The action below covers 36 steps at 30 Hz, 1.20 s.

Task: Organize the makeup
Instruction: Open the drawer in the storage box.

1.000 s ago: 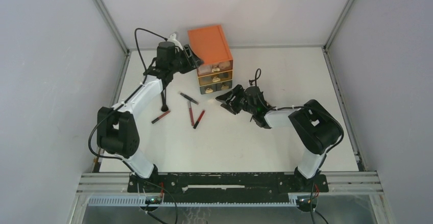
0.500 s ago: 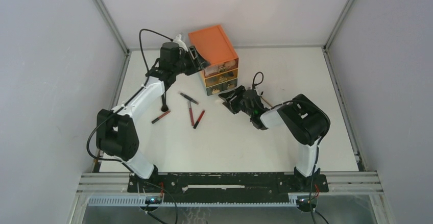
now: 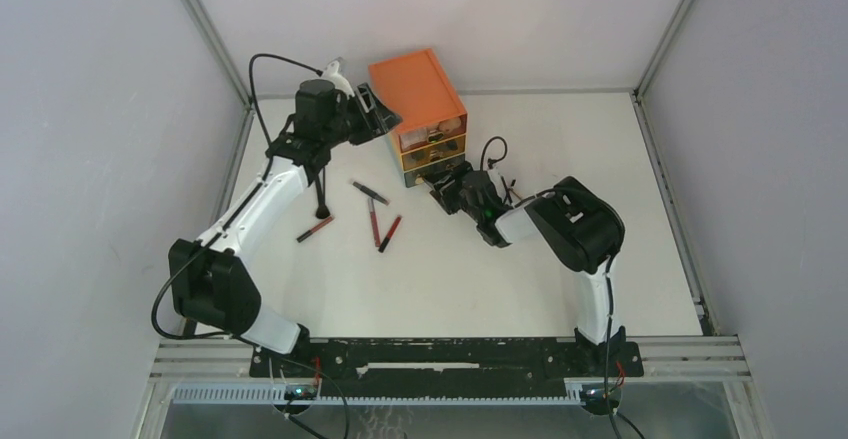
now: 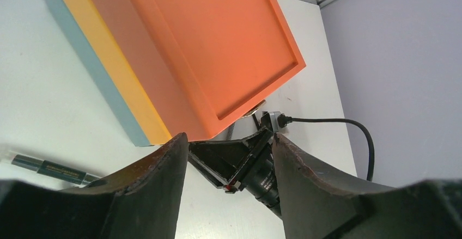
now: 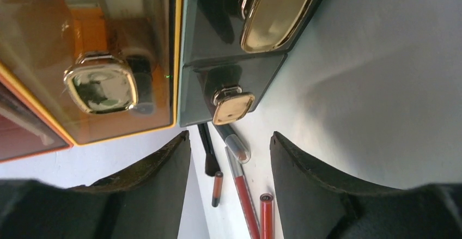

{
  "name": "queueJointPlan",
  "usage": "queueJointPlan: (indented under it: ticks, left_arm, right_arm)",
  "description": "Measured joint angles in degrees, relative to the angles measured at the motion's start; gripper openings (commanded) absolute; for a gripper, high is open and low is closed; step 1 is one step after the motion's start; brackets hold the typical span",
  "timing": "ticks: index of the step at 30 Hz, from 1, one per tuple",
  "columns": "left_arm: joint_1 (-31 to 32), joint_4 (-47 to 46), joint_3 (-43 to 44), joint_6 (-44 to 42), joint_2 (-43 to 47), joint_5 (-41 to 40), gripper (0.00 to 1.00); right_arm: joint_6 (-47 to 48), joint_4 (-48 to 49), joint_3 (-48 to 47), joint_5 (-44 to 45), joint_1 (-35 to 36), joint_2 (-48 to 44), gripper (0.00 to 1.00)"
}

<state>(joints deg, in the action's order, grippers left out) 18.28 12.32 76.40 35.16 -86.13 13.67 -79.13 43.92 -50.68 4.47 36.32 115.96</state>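
Loose makeup lies on the white table left of the drawers: a black brush [image 3: 322, 195], a dark pencil [image 3: 370, 192], two red pencils [image 3: 376, 224] [image 3: 390, 232] and a short red-black one [image 3: 315, 228]. My left gripper [image 3: 375, 119] [image 4: 229, 152] is open by the left side of the orange chest [image 3: 415, 87] [image 4: 207, 43], nothing between its fingers. My right gripper [image 3: 446, 181] [image 5: 229, 146] is open in front of the lowest drawer, a gold handle [image 5: 232, 107] just past its fingertips. Beyond it lie the brush [image 5: 207, 152] and a red pencil [image 5: 245, 195].
The chest stands at the back middle of the table, turned slightly, its three drawers [image 3: 432, 151] facing the right arm. Grey walls and metal rails [image 3: 240, 149] bound the table. A dark pencil [image 4: 49, 165] lies by the left finger.
The right gripper has moved down and left, closer to the drawer fronts. The chest has turned slightly. The left arm has shifted a little to the left, its jaws a touch wider.
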Motion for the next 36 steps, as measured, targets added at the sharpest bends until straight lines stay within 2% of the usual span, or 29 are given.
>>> queueJointPlan:
  ticks: [13,22,31,36]
  left_arm:
    - [-1.73,1.99,-0.70,-0.68,0.50,0.07,0.64]
    - [-1.97,1.99,-1.11,-0.92,0.61,0.22,0.64]
    - [-1.97,2.21,-2.45,-1.11,0.66,0.55,0.64]
    - [-1.97,2.23,-2.47,-1.18,0.63,0.57,0.64]
  right_arm:
    - [-2.45,0.00,-3.63,1.64,0.24,4.87,0.51]
    - [-3.93,3.06,-5.03,2.12,0.59,7.23,0.49]
    - [-5.20,4.39,-6.01,2.12,0.59,8.26,0.33]
    - [-5.22,4.55,-5.92,2.10,0.59,8.26,0.28]
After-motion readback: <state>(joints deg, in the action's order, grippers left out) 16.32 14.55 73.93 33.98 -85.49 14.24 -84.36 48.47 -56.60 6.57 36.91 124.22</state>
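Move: The left-hand knob of the storage box's bottom row is what the right hand goes for, about 3 cm ahead, 2 cm left and 1 cm below. The right-hand bottom knob is roughly 5 cm ahead and 4 cm right, level with the first; the middle drawer's knob is some 4 cm ahead, 1 cm right and 4 cm above. From the left hand, the left-hand bottom knob lies about 2 cm ahead, 6 cm right and far below. The small left-hand bottom knob gets pinched: the right hand eases forward and left towards the drawer front, about 3 cm in all, dipping 1 to 2 cm early on, while its open fingers narrow and close on the knob, one from above and one from below. The left hand, touching nothing visible, drifts some 3 cm down and to its left, away from over the box's front corner. ##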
